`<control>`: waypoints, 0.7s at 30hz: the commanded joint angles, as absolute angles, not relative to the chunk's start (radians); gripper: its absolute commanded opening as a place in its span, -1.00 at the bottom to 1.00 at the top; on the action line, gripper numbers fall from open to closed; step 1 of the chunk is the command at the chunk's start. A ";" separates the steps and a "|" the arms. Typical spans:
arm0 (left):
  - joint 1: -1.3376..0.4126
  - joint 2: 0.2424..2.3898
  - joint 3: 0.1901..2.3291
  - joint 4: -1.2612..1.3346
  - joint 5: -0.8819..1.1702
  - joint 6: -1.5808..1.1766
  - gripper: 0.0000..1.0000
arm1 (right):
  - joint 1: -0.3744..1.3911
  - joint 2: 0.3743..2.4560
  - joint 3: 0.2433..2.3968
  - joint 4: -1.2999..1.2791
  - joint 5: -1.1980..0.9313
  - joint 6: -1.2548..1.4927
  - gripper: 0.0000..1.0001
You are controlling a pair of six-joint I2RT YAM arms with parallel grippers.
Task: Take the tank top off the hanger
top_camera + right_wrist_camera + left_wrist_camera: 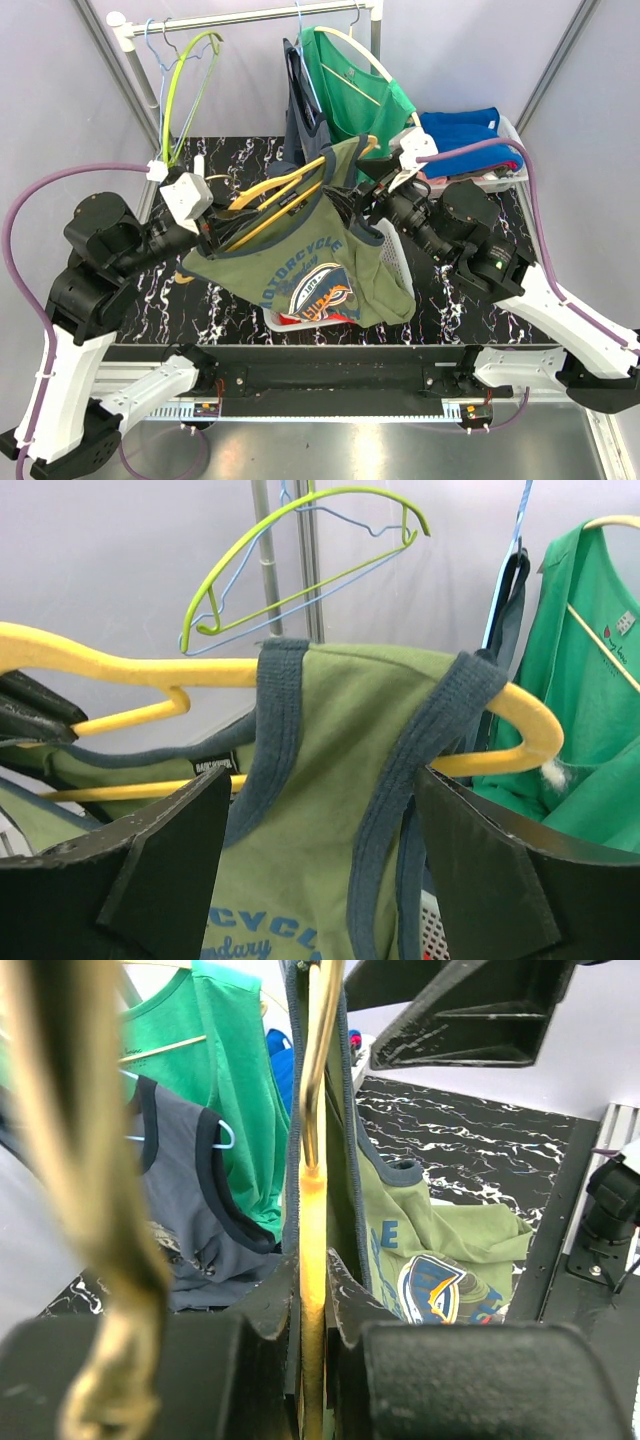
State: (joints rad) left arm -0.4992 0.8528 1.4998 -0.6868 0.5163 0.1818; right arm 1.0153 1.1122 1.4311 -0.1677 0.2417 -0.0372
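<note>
An olive-green tank top (300, 265) with blue trim and a printed graphic hangs on a yellow hanger (270, 190) held out over the table. My left gripper (222, 232) is shut on the hanger's lower bar; the left wrist view shows the yellow bar (312, 1210) clamped between the jaws (312, 1290), the tank top (440, 1250) to its right. My right gripper (352, 203) is open at the hanger's right end. In the right wrist view its fingers (322, 790) stand apart on either side of the shoulder strap (330, 710), which still lies over the hanger (100, 660).
A clothes rail (250, 17) at the back holds a lime-green hanger (185, 85), a dark grey tank top (300, 110) and a green shirt (355, 80). A white basket (395, 260) sits under the olive tank top. Folded blue clothes (465, 135) lie at back right.
</note>
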 commanded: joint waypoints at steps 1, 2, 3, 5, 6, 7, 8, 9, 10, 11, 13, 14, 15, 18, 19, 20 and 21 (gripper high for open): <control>-0.495 0.838 1.542 -0.603 0.549 0.166 -0.81 | 1.011 1.121 1.454 -0.095 0.235 -0.049 0.62; -0.494 0.838 1.542 -0.601 0.554 0.166 -0.81 | 1.011 1.127 1.459 -0.095 0.232 -0.051 0.62; -0.492 0.835 1.543 -0.601 0.555 0.163 -0.81 | 1.009 1.138 1.468 -0.095 0.232 -0.051 0.62; -0.492 0.835 1.548 -0.601 0.561 0.160 -0.80 | 1.009 1.144 1.473 -0.089 0.227 -0.054 0.60; -0.492 0.834 1.548 -0.601 0.563 0.155 -0.81 | 1.009 1.152 1.479 -0.089 0.222 -0.052 0.44; -0.492 0.834 1.549 -0.601 0.566 0.153 -0.81 | 1.008 1.155 1.482 -0.084 0.215 -0.049 0.32; -0.492 0.834 1.551 -0.600 0.568 0.153 -0.80 | 1.008 1.160 1.485 -0.081 0.213 -0.049 0.09; -0.492 0.834 1.552 -0.600 0.566 0.153 -0.80 | 1.008 1.164 1.494 -0.081 0.207 -0.046 -0.16; -0.491 0.836 1.554 -0.597 0.565 0.152 -0.80 | 1.008 1.167 1.497 -0.081 0.207 -0.040 -0.70; -0.491 0.835 1.555 -0.597 0.563 0.152 -0.80 | 1.008 1.169 1.500 -0.081 0.210 -0.035 -0.84; -0.491 0.836 1.555 -0.595 0.563 0.155 -0.80 | 1.006 1.161 1.497 -0.083 0.222 -0.035 -1.00; -0.491 0.835 1.552 -0.594 0.561 0.156 -0.80 | 1.006 1.158 1.493 -0.087 0.227 -0.037 -1.00; -0.491 0.833 1.546 -0.594 0.561 0.156 -0.80 | 1.006 1.144 1.490 -0.089 0.235 -0.037 -1.00; -0.489 0.828 1.536 -0.591 0.558 0.161 -0.80 | 1.006 1.100 1.467 -0.097 0.282 -0.049 -1.00; -0.489 0.828 1.534 -0.588 0.555 0.161 -0.80 | 1.003 1.086 1.460 -0.101 0.325 -0.063 -1.00; -0.489 0.828 1.532 -0.588 0.552 0.166 -0.80 | 0.997 1.059 1.451 -0.103 0.346 -0.070 -1.00; -0.488 0.828 1.531 -0.588 0.554 0.167 -0.80 | 0.985 1.046 1.450 -0.107 0.376 -0.077 -1.00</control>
State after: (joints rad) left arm -0.4953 0.8394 1.5066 -0.6827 0.5438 0.1604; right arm 1.0088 1.1419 1.4502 -0.1440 0.2600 -0.0456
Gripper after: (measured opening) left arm 0.101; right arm 0.013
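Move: The olive tank top's near strap, draped over the far arm of the yellow hanger, sits just off my open right fingertips: about 1 cm ahead, 2 cm left and level. The hanger's free tip is some 6 cm ahead and 4 cm right of that hand; the dark tank top hangs roughly 17 cm ahead and 6 cm left, the green one 16 cm ahead and 3 cm right. From my left hand the strap lies about 9 cm ahead and 20 cm right. I ease my right hand about 2 cm left and slightly forward into the strap and shut its wide-open fingers fully, pinching the cloth in front of the hanger's lower bar. Then I draw back about 1 cm to the right with the fingers shut, wrist unturned, while my left hand keeps its grip on the hanger. ##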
